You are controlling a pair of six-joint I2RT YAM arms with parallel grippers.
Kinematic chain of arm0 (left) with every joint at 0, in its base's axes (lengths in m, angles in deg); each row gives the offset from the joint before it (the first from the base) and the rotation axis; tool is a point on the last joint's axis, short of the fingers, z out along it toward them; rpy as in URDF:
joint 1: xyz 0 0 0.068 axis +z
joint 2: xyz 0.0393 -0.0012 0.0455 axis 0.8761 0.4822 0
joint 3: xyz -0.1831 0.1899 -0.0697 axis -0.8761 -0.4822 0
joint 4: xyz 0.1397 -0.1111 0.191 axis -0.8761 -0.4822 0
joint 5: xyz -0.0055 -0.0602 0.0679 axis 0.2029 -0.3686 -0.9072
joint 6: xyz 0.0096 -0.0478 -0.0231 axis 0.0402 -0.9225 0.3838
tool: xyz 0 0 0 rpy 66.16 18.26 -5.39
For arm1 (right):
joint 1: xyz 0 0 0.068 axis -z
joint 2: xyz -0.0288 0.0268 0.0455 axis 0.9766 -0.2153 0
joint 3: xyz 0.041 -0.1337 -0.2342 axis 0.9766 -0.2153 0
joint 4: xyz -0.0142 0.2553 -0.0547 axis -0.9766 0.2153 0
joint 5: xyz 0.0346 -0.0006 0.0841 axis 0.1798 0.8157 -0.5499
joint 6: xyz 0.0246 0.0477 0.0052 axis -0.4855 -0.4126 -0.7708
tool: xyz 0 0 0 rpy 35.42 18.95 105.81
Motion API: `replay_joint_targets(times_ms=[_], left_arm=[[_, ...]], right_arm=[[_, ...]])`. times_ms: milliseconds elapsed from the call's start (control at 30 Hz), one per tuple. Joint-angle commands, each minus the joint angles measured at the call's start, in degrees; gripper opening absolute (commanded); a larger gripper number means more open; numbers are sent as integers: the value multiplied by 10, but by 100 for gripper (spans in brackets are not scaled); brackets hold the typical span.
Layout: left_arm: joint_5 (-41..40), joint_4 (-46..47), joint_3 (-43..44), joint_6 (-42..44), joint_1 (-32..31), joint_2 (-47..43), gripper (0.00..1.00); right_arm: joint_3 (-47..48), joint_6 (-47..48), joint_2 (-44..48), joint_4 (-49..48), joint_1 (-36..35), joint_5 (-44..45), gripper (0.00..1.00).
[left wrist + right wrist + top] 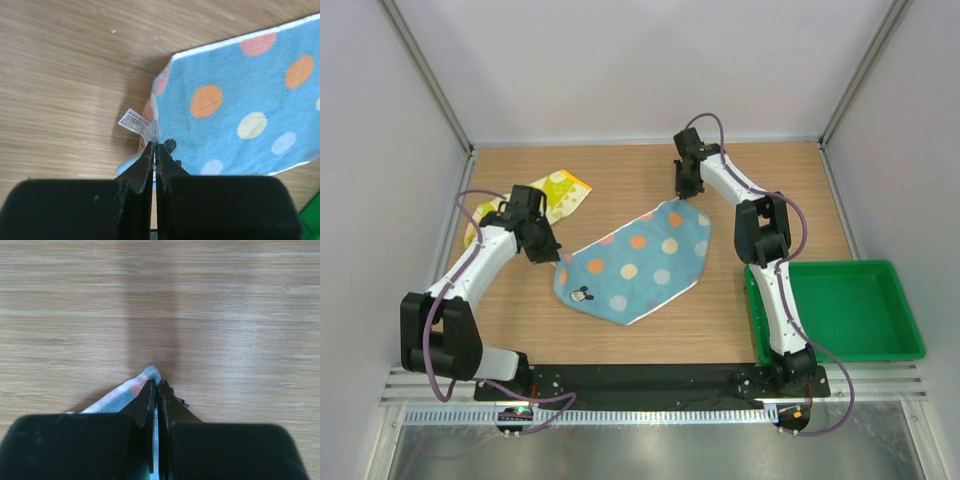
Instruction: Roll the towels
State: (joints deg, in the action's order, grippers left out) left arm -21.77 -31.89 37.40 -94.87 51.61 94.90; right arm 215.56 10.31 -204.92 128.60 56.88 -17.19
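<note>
The light blue polka-dot towel (638, 263) lies spread on the wooden table, with a small cartoon mouse print near its front left corner. My left gripper (548, 254) is shut on the towel's left corner (155, 131), beside its white label (134, 121). My right gripper (686, 190) is shut on the towel's far corner (152, 374), which pokes out past the fingertips. The pale yellow towel with lime-green and orange patches (560, 193) lies crumpled at the back left, partly behind my left arm.
A green plastic tray (850, 308) stands at the right, beside my right arm's base. White walls enclose the table on three sides. Bare wood lies behind the right gripper (160, 300).
</note>
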Motion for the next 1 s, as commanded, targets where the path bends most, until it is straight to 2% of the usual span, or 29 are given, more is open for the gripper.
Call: replay_joint_targets(times_ms=[0,200,400,467,533,567,633,667,700,733,767,833,867,900,933,967], left_arm=[[-5,-9,54,14,3,6,0],[-8,-40,166,22,3,35,0],[4,-97,361,43,3,90,0],[5,-103,404,54,4,82,0],[3,-106,410,63,4,53,0],[0,-106,397,71,3,37,0],[-16,-111,366,76,3,-17,0],[-20,-113,345,77,3,-38,0],[-21,-112,282,77,3,-61,0],[-36,-114,252,74,3,-88,0],[-37,-116,215,72,4,-134,1],[-42,-127,124,54,4,-181,6],[-47,-144,98,48,4,-224,12],[-58,-155,76,40,3,-245,26],[-66,-165,39,30,3,-262,57],[-86,-186,28,23,3,-282,71]], right_arm=[[2,7,83,13,-1,6,1],[0,-18,144,8,26,-28,1],[42,-43,205,14,64,-101,1],[-5,-44,269,-9,69,-107,1],[-56,-37,325,-29,71,-107,1],[-121,-35,383,-50,71,-107,1],[-201,-35,454,-70,71,-102,1],[-295,-48,488,-96,71,-103,1],[-348,-56,571,-111,71,-107,1],[-403,-67,610,-127,71,-108,1],[-511,-91,654,-158,71,-109,2],[-612,-110,768,-182,69,-109,22],[-698,-118,800,-192,69,-107,38],[-734,-123,826,-189,69,-102,78],[-780,-126,873,-175,69,-67,85],[-796,-129,890,-146,69,-57,91]])
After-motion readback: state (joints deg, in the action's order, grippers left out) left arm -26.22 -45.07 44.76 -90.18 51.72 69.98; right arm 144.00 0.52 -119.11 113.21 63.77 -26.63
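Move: The blue spotted towel hangs from both closed grippers by its upper-edge corners. From the left hand, its middle lies about 16 cm right, 2 cm ahead and some 7 cm below; the yellow-green towel sits roughly 16 cm ahead, 8 cm left and 7 cm below. From the right hand, the blue towel's middle is about 18 cm back, 10 cm left and 2 cm lower; the green bin lies some 30 cm back, 31 cm right. Up and then sharply back, both hands fling the pinched blue towel off the table. The left rises about 20 cm while reaching forward, then sweeps back and down; the right climbs about 26 cm, then whips back, ending lower and some 9 cm further right. Fingertips swing outward, and during the descending backstroke both grippers open and let go of their corners. ##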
